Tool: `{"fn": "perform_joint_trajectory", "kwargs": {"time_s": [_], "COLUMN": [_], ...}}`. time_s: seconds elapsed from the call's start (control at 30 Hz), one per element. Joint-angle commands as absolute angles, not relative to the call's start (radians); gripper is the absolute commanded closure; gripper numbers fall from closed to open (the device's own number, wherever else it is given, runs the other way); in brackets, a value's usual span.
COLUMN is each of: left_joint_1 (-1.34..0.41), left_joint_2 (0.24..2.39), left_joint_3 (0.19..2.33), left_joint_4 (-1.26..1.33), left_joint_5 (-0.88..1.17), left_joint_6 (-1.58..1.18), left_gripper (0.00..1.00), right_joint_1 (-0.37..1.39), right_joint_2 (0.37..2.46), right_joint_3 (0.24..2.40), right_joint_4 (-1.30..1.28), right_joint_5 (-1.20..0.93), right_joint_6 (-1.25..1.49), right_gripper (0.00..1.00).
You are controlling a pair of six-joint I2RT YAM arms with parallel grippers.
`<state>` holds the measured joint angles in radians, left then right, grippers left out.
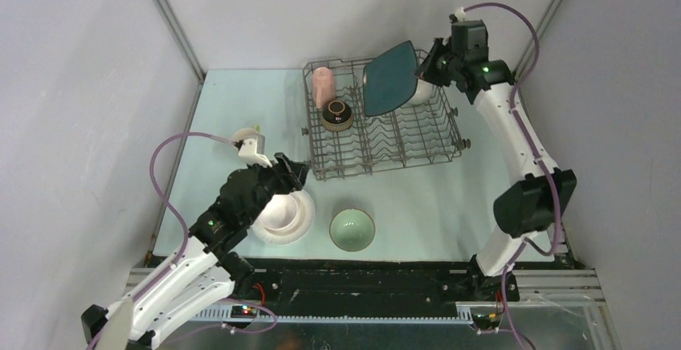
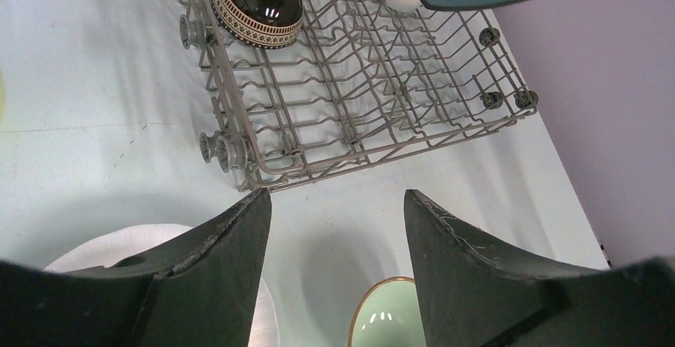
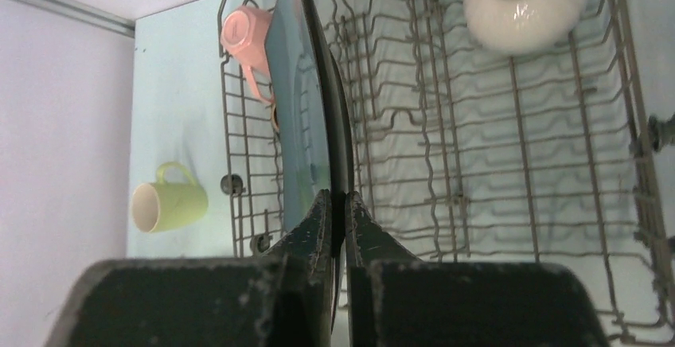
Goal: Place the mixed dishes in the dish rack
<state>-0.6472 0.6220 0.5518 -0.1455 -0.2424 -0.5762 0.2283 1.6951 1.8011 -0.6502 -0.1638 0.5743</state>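
The dish rack point(image 1: 385, 170) stands at the table's middle back and holds a pink mug point(image 1: 324, 85), a brown bowl point(image 1: 338, 114) and a white bowl point(image 3: 521, 5). My right gripper point(image 3: 340, 200) is shut on the edge of the dark teal plate point(image 1: 389, 78), which hangs upright over the rack's right half. Left of the rack's front corner my left gripper point(image 2: 338, 204) is open and holds nothing. It hovers over a pale pink bowl point(image 1: 283, 209) sitting on the white plate point(image 1: 287, 235). A pale green bowl point(image 1: 352, 229) rests just right of them.
A yellow-green mug point(image 3: 169, 202) stands upright on the table left of the rack, mostly hidden by my left arm in the top view. Walls close the table in on the left, back and right.
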Motion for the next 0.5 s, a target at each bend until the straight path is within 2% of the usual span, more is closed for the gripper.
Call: {"fn": "perform_joint_trajectory", "kwargs": {"time_s": [0.0, 0.23, 0.47], "left_joint_1": [-0.640, -0.639, -0.638], "left_joint_2": [0.609, 0.618, 0.632], "left_joint_3": [0.556, 0.549, 0.539], "left_joint_4": [-0.150, -0.153, -0.146], "left_joint_5": [-0.271, -0.264, -0.243], "left_joint_6": [-0.582, -0.596, -0.611], "left_gripper": [0.32, 0.32, 0.32], "right_joint_1": [0.250, 0.294, 0.320], "right_joint_2": [1.792, 1.970, 2.085], "right_joint_3": [2.025, 2.272, 2.327], "right_joint_4": [-0.620, -0.691, -0.644], "right_joint_5": [-0.092, 0.015, 0.140], "right_joint_6": [0.493, 0.370, 0.334], "right_gripper": [1.00, 1.00, 1.00]}}
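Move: The right hand already holds the teal plate by its right-hand edge, high over the back of the rack. The tine slots it is being taken to lie some 6 cm to the left, about 2 cm ahead and 18 cm below. The white bowl sits about 3 cm ahead, 4 cm right and 20 cm down; the pink mug is 20 cm left and 2 cm ahead, the black bowl 17 cm left and 5 cm back, both equally low. From the idle left hand the slots are about 21 cm ahead, 18 cm right and 12 cm below. Keeping its pinch on the plate's edge, the right hand carries the teal plate forward about 8 cm towards the far side of the rack, level at first and then sinking some 4 cm towards the tine slots left of the white bowl. On the way the wrist rolls nearly 20 degrees, its left side going down, which swings the plate steeper and more edge-on for the slots. ##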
